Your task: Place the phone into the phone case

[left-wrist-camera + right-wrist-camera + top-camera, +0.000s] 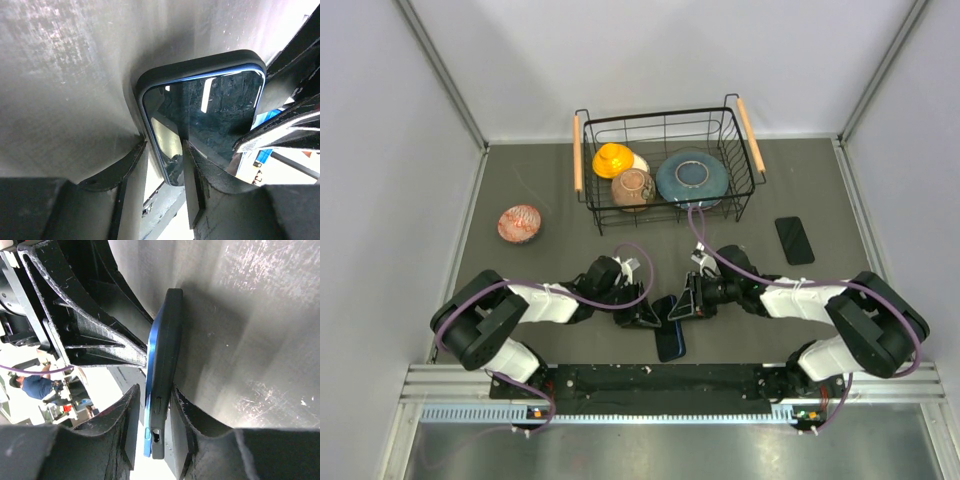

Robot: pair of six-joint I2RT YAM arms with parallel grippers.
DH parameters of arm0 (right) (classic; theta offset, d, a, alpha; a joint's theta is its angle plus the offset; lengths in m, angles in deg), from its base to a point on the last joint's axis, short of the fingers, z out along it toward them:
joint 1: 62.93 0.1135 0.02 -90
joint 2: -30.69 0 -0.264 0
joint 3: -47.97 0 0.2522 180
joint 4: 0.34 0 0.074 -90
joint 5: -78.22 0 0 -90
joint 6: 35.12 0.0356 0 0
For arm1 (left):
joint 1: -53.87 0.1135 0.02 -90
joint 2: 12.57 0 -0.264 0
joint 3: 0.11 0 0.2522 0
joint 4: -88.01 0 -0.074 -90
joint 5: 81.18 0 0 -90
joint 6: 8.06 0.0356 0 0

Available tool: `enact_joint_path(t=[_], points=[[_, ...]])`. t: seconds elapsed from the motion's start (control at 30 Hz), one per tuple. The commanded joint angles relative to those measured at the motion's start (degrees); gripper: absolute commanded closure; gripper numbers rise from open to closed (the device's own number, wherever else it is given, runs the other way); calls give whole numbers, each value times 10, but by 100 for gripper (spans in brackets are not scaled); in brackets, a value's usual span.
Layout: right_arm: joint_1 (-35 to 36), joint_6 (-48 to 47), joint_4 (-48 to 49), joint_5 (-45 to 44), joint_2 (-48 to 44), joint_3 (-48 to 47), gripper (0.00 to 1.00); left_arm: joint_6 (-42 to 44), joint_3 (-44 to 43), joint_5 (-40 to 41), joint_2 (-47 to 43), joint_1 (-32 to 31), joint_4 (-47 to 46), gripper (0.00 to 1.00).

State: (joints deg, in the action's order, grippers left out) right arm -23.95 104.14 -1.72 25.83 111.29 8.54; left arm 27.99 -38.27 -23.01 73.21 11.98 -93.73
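A blue phone [669, 338] sits in a dark case [200, 61], raised on edge between both grippers near the table's front edge. In the left wrist view its screen [210, 110] faces me, the case rim around it. My left gripper [164, 145] straddles the phone's lower corner, one finger [197, 175] on the screen and the other behind the case. In the right wrist view the phone [152, 365] and case [167, 355] are edge-on between the jaws of my right gripper [155, 390]. One finger [192, 420] touches the case back; the other stands a narrow gap off the phone.
A black wire basket [660, 115] at the back holds an orange bowl [613, 158], a brown bowl [633, 187] and a blue plate [691, 177]. A pinkish bowl [520, 223] sits at the left. A flat black slab [794, 240] lies at the right.
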Motion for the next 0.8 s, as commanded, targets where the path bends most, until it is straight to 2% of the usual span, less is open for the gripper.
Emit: enact_joint_path(t=[0.0,0.17,0.27,0.3,0.4,0.53,0.63,0.77], points=[[2,0,47,9,-5,-19,71,10,1,29,11,-6,17,60],[3,12,77,8,24,-14,76,9,1,27,4,-8,16,60],[3,-5,43,-10,21,-24,97,16,-3,33,-16,-9,35,59],[2,-20,28,-18,14,-30,100,26,-5,38,-34,-8,45,59],[3,-40,-17,-45,-15,-39,100,52,-15,65,-85,-4,100,52],[0,-37,-6,-33,-58,-35,100,74,-27,87,-151,3,152,45],[-5,-13,44,-9,-94,-25,100,75,-27,88,-212,8,186,39],[-10,29,121,15,-128,0,100,68,-23,72,-288,9,180,33]])
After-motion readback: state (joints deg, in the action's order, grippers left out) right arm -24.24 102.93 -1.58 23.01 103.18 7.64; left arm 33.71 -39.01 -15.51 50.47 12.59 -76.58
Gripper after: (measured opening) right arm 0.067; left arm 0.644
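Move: The phone, already in the phone case, slants between the grippers with its screen side towards the left hand. Its middle is about 3 cm back, 1 cm left and 2 cm below the right hand, and from the left hand about 2 cm back, 3 cm right and 1 cm higher. From the right hand, the spare black phone lies about 16 cm ahead, 26 cm right and 5 cm lower, and the dish rack's middle some 33 cm ahead, 2 cm left and 1 cm lower. Sink the right gripper just under 1 cm over the forward end of the phone case, shut its part-open fingers to pinch case and phone together, then raise them about 5 cm, easing forward and rolling the forward side up. Hold the left gripper still at first, then spread its fingers wider and draw it up about 5.5 cm and slightly left, rolled the same way. ##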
